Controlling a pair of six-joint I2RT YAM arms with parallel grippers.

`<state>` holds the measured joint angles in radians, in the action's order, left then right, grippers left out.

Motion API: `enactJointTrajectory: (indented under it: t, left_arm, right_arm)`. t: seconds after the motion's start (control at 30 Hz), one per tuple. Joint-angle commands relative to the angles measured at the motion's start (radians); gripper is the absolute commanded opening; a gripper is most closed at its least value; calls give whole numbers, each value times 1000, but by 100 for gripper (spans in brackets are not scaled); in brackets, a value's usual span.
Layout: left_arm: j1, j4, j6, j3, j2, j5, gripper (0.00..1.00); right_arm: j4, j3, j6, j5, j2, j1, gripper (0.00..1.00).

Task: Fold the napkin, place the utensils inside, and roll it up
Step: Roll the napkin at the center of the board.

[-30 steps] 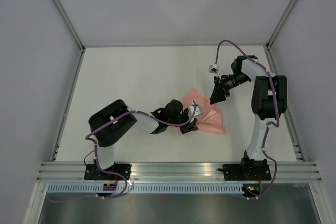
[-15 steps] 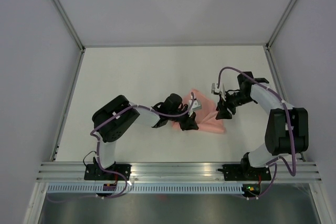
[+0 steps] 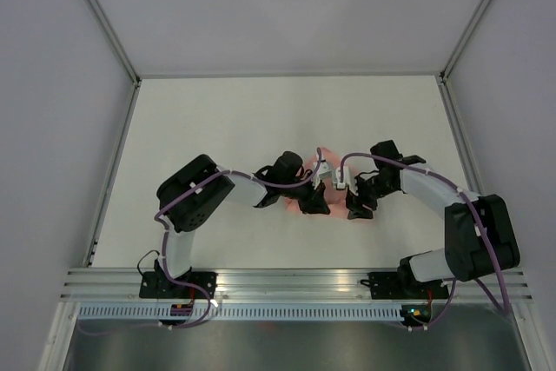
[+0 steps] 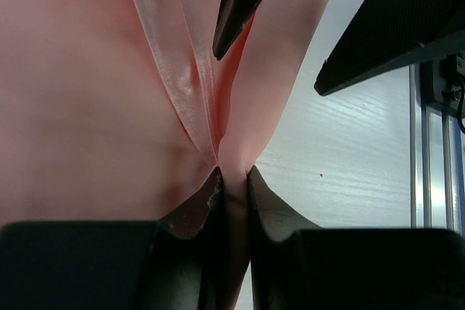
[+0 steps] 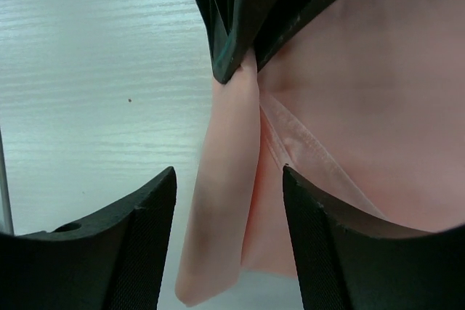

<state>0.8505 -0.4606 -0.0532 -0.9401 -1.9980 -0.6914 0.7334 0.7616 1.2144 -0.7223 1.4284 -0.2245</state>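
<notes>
The pale pink napkin (image 3: 335,206) lies bunched at the middle of the table, mostly hidden under both wrists in the top view. My left gripper (image 4: 234,176) is shut on a raised fold of the napkin (image 4: 87,92), with cloth pinched between its tips. My right gripper (image 5: 228,172) is open and faces the left one, its fingers (image 5: 145,215) straddling the hanging fold of the napkin (image 5: 225,201) without touching it. The left gripper's tips (image 5: 236,41) show at the top of the right wrist view, pinching that same fold. The utensils are out of view.
The white table (image 3: 217,128) spreads around the cloth, with grey enclosure walls at left, back and right. An aluminium rail (image 3: 295,282) runs along the near edge and also shows in the left wrist view (image 4: 429,143). Purple cables (image 3: 347,162) loop over both wrists.
My right arm has moved toward the near edge, come down beside the left gripper at the napkin, and opened its jaws wider. The left gripper has kept its pinch on the cloth.
</notes>
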Motion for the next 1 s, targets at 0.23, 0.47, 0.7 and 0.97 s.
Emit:
enactJointTrajectory:
  t: [0.23, 0.47, 0.7, 0.97]
  left_arm:
    - [-7, 195, -19, 34, -102, 43, 2]
    - [-14, 146, -30, 55, -64, 36, 4]
    - [-25, 116, -25, 67, -15, 55, 17]
    - [-27, 68, -8, 93, 57, 139, 48]
  right_arm:
    - [-176, -70, -59, 56, -20, -81, 64]
    - [-140, -10, -76, 69, 55, -81, 43]
    - [-59, 85, -108, 83, 193, -82, 21]
    - [73, 225, -127, 66, 362, -82, 6]
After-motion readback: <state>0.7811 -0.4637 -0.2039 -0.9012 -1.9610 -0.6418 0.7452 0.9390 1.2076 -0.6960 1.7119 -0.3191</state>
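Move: The napkin's rolled near edge runs left to right under the open right hand; the stretch to be gripped is about 3 cm below and 1 cm to its left, roughly level with it fore and aft. The roll's right end lies some 4 cm to the hand's right, and the unrolled sheet's middle about 8 cm ahead and 5 cm left. From the left hand, already pinching the roll, that stretch is some 7 cm to the right at about the same height. While the left hand holds its pinch on the roll almost still, the right hand sinks nearly 3 cm over the right-hand part, easing about 1 cm left, and closes its fingers on the rolled edge. Then both hands go forward and left together by 2 to 3 cm, carrying the roll towards the unrolled sheet, and near the end the left fingers open partway around the roll while that hand turns about 10 degrees counter-clockwise. ##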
